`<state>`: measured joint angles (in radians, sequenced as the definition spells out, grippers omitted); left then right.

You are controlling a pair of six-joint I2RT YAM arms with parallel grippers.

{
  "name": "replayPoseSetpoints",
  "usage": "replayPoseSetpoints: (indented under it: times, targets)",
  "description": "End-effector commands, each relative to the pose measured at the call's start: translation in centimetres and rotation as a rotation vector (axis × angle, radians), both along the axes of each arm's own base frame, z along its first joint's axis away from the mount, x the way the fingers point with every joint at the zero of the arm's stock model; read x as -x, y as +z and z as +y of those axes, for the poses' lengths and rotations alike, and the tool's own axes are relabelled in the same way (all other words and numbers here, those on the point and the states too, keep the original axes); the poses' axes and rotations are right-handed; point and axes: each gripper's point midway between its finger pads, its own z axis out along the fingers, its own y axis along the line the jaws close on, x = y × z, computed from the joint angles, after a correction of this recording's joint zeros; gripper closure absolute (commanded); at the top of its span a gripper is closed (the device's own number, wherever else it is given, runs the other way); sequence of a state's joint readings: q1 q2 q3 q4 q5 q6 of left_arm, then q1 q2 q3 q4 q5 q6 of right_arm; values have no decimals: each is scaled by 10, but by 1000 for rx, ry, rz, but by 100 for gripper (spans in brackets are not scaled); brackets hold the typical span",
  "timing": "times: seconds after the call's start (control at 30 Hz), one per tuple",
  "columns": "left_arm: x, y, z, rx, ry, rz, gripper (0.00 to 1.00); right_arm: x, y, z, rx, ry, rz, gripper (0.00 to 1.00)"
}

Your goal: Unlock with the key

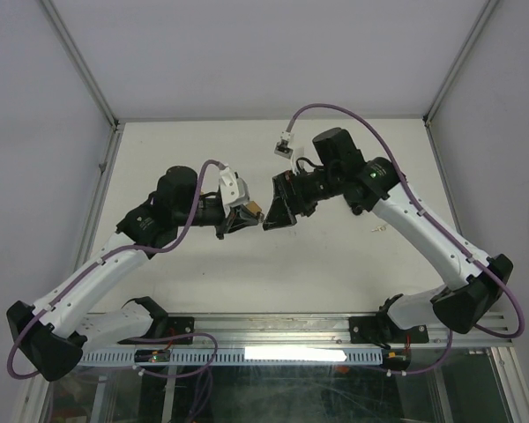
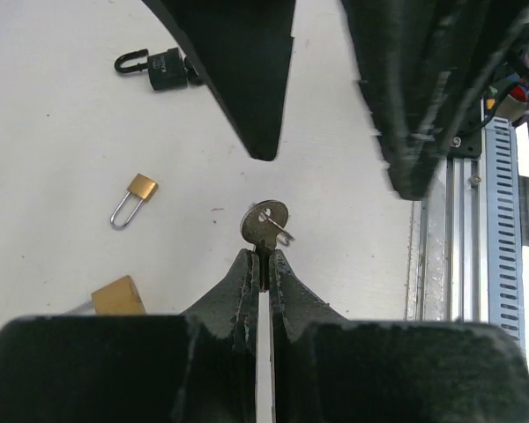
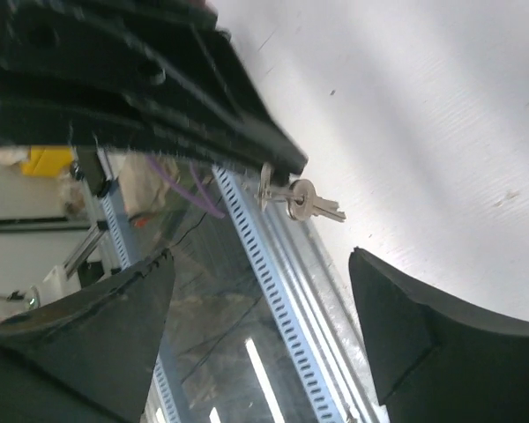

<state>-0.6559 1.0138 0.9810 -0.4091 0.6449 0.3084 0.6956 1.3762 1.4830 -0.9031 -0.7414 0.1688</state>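
Observation:
My left gripper (image 2: pixel 263 256) is shut on the blade of a silver key (image 2: pixel 265 224), whose round head sticks out past the fingertips. In the right wrist view a second key (image 3: pixel 316 202) dangles from the same ring below the left gripper's fingers. My right gripper (image 3: pixel 260 295) is open and faces the left one tip to tip, with the keys just beyond its spread fingers (image 2: pixel 257 97) and nothing between them. Both grippers (image 1: pixel 254 220) (image 1: pixel 273 210) meet above the table's middle. Three padlocks lie on the table: a black one (image 2: pixel 165 69), a small brass one (image 2: pixel 136 196) and a larger brass one (image 2: pixel 117 295).
The white table (image 1: pixel 335 264) is bounded by a metal rail (image 2: pixel 463 238) at its near edge and by white walls on the other sides. A small pale object (image 1: pixel 379 229) lies to the right under the right arm. A purple cable loops over each arm.

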Motion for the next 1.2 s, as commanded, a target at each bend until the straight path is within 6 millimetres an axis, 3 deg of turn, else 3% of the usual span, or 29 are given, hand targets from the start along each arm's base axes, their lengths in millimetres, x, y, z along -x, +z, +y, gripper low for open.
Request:
replayPoseSetpoints:
  times: [0.0,0.13,0.4,0.63,0.8,1.0,1.1,1.17]
  targets:
    - [-7,5,4,-68,10,-98,100,-37,37,12,-112,-181,-145,24]
    - [-11,7,4,-80,17,-110,100,-35,26,26,-176,-162,-93,40]
    - [-8,8,3,-76,5,-102,100,-31,13,44,-214,-136,-50,44]
    - [-8,10,2,-74,2,-108,100,-31,18,49,-247,-110,-72,57]
    - [-8,10,1,-74,-4,-109,100,-27,7,53,-222,-85,-44,54]
    - [-8,11,1,-75,-5,-120,100,-25,-7,51,-173,-75,-25,63]
    - [-7,9,1,-77,-7,-119,100,-24,-9,47,-163,-78,-31,71]
    - [-7,9,1,-77,-9,-120,100,-23,-11,45,-152,-81,-35,67]
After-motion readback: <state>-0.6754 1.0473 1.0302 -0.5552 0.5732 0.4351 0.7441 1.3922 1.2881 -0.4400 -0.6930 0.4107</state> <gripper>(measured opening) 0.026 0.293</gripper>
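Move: The keys stick out of the left hand's shut fingertips, only about 1 cm to the right of the left hand point. From the wide-open right hand they are some 4 cm to the left and 3 cm ahead, roughly level. On the table about 27 cm below the right hand, the large brass padlock lies some 13 cm ahead and 7 cm to the left, the small brass padlock about 13 cm ahead and 3 cm to the right. The right hand brings its fingers around the keys that the left still pinches, one finger on either side; a firm pinch can't be made out yet. It goes forward first, then left, about 5 cm left and 3 cm forward in all, narrowing from wide open to under a third while its fingers tip up some 10 degrees. The left sinks about 2 cm early on, fingertips dipping slightly, then nearly holds still. ##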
